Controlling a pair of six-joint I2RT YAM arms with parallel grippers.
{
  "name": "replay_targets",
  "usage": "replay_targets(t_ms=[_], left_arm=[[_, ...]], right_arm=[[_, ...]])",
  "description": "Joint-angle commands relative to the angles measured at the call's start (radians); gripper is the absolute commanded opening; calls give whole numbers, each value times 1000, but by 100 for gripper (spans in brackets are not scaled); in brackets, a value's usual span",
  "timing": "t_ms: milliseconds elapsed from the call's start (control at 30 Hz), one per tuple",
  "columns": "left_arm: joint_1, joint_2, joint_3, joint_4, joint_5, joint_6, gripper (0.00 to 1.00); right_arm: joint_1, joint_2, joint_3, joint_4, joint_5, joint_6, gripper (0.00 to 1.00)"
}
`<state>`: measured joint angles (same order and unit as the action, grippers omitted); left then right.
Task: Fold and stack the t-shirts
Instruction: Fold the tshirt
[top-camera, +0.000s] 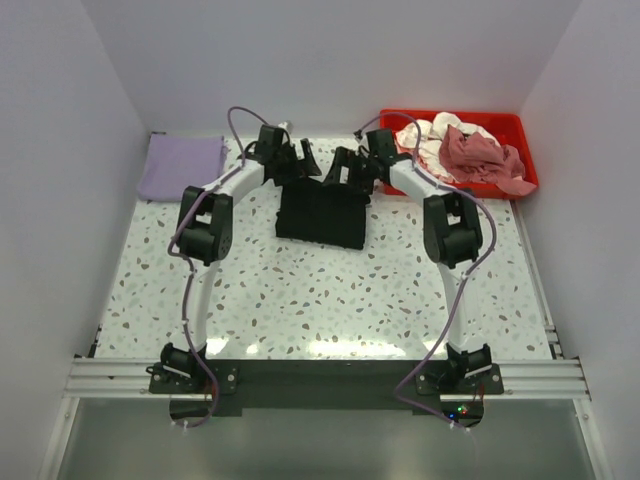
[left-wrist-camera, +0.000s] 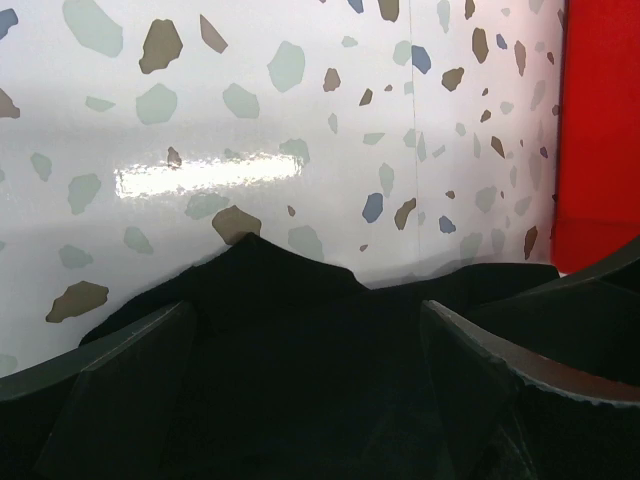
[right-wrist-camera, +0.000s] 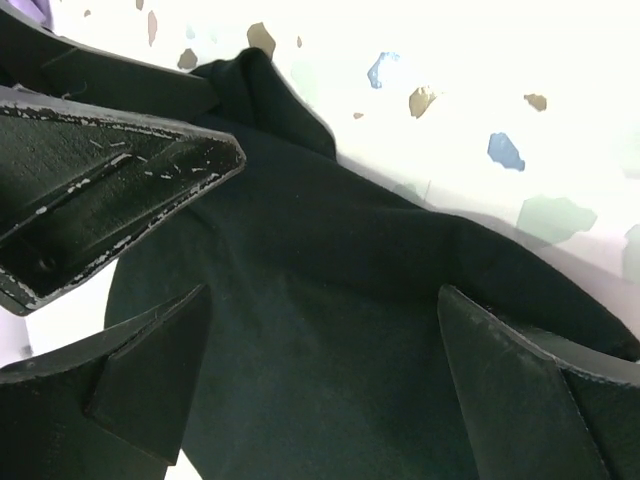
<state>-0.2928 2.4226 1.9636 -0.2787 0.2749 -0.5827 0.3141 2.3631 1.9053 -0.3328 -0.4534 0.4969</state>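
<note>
The black t-shirt (top-camera: 320, 215) lies folded into a rectangle at the middle back of the table. Both grippers hover over its far edge. My left gripper (top-camera: 300, 160) is open, and the left wrist view shows black cloth (left-wrist-camera: 290, 330) beneath its spread fingers (left-wrist-camera: 130, 350). The right gripper (top-camera: 345, 168) is open too, with the black shirt (right-wrist-camera: 330, 300) spread under its fingers (right-wrist-camera: 520, 370); nothing is pinched. A lavender t-shirt (top-camera: 180, 165) lies folded at the back left. Dusty-rose (top-camera: 480, 158) and pale pink and white (top-camera: 430, 132) shirts lie crumpled in the tray.
The red plastic tray (top-camera: 520, 125) stands at the back right corner; its wall (left-wrist-camera: 600, 130) shows at the right of the left wrist view. White walls close in the speckled table (top-camera: 330, 300) on three sides. The left gripper's finger (right-wrist-camera: 100, 190) shows in the right wrist view.
</note>
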Motion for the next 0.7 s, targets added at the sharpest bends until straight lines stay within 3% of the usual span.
replay_targets(t_ms=[0,233,300,433,567,667], left_arm=[[21,-8,18,-11,-25,33,100],[20,-190,32,-37,-28,55,100],[15,-264,-99,-1,-35,52,100],[7,-449,-317,96,-26,27,100],[-49,-534,-538,188,76,4,100],[-78,-559,-639,239,79,-19,100]], right_arm=[[-3,12,72,-104,53,-93,99],[0,-180,52,-184,10,-166,99],[14,-272,3,-192,-11,-188,99],[34,-425,-250,-95,-56,-160,99],[51,-504,-437,66,-131,-95,99],[63,-489,-488,83,-169,-104,99]])
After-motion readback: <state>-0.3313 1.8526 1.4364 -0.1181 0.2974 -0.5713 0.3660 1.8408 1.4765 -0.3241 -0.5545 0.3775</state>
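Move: Both open hands are low over the far edge of the folded black t-shirt; its middle lies about 10 cm back and 4 cm right of the left hand, and about 9 cm back and 6 cm left of the right hand, some 2 cm below each. The purple folded shirt is roughly 28 cm left of the left hand and 2 cm farther out; the red bin's middle is some 25 cm right of the right hand and 6 cm ahead. After barely stirring at first, both hands come up off the far edge of the black t-shirt together and draw back over it, the left rising about 12 cm and coming back about 10, the right rising and backing about 11 cm each. The fingers of both stay wide open and empty, tilting some 10 degrees less steeply downward, while the right hand also turns about 10 degrees counter-clockwise. ##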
